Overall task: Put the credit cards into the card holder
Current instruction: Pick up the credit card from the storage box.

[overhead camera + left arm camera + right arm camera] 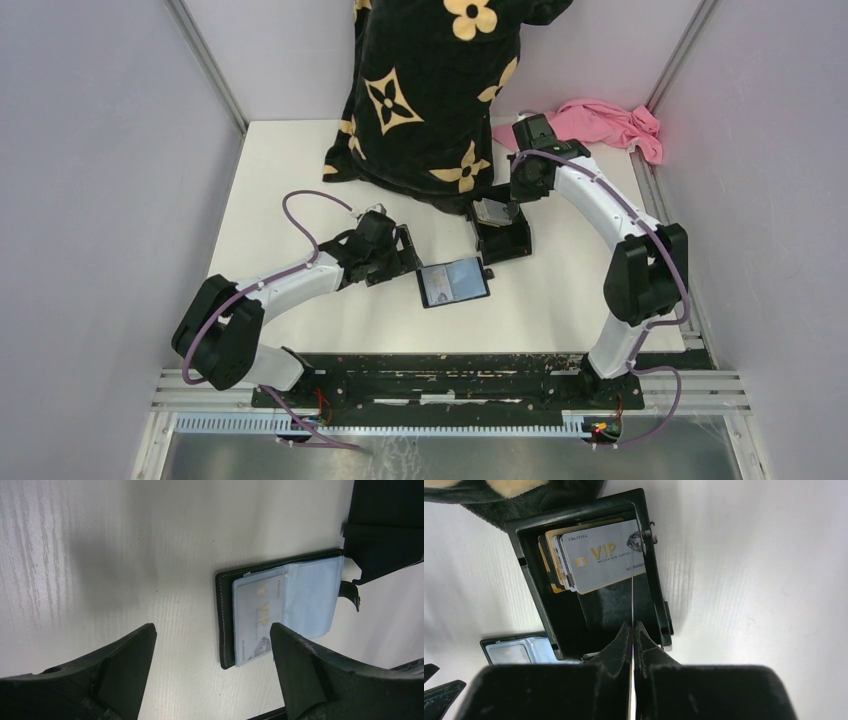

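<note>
The card holder [453, 282] lies open on the table, with a whitish credit card [257, 615] in its pocket. My left gripper [212, 627] is open just left of it, holding nothing; the holder's edge lies between its fingers in the left wrist view. My right gripper [632, 624] is shut on a thin credit card [632, 585], seen edge-on as a pale line. It hangs over the black tray [658, 595]. Several more cards [599, 555] are stacked in the tray, a grey one on top. The holder [514, 650] shows at the lower left of the right wrist view.
A black cloth with tan flower shapes [430, 90] is heaped at the back, touching the tray's far end. A pink cloth [600, 120] lies at the back right. Walls enclose the table on both sides.
</note>
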You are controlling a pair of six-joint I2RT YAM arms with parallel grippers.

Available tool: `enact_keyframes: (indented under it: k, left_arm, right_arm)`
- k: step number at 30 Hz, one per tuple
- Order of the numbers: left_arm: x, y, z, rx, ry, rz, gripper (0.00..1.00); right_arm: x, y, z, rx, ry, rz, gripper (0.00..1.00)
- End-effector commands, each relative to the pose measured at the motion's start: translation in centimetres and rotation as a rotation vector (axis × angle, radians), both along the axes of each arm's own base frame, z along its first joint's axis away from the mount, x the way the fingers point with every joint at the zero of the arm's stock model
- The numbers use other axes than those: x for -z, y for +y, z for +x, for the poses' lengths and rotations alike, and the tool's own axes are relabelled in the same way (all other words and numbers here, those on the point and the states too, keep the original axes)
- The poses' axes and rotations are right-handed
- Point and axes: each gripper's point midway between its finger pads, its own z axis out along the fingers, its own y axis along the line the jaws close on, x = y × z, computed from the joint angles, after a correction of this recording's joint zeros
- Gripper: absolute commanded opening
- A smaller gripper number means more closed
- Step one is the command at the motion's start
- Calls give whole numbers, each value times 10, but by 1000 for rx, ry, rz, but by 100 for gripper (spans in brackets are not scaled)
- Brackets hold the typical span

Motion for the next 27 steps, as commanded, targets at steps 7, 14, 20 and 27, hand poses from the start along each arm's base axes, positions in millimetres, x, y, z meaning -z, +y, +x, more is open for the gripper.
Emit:
enact_keyframes:
  k: [7,14,20,27]
  left_arm:
    - [-46,-18,23,44,-129,-75,90]
    - [-79,-26,26,126,-248,-133,89]
    - [-114,-47,18,268,-351,-280,89]
    - [-147,-70,-4,486,-414,-433,88]
  right_arm:
    - [-62,-2,-28,-30,-127,14,1]
    - [-89,28,-77,-160,-120,221,1]
    - [-92,65,-137,-324,-7,458,1]
    - [-86,101,-199,-492,122,645,1]
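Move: The right hand already holds an upright card over the storage box. The card holder lies about 16 cm back and 14 cm to that hand's left, 13 cm below; the remaining cards are about 3 cm ahead, 4 cm left and 8 cm below. From the left gripper, empty and open, the held card is some 14 cm ahead, 24 cm right and 5 cm higher, and the holder about 5 cm back, 9 cm right and 5 cm below. Still pinching the card between shut fingers, the right hand lifts about 8 cm, then swings back some 17 cm and left 7 cm towards the card holder and the left gripper, rolling its left side up and turning counter-clockwise, roughly 35 degrees in all. The left hand rises about 11 cm and moves right 5 cm to meet it, fingers wide open, tilting up and turning clockwise. ##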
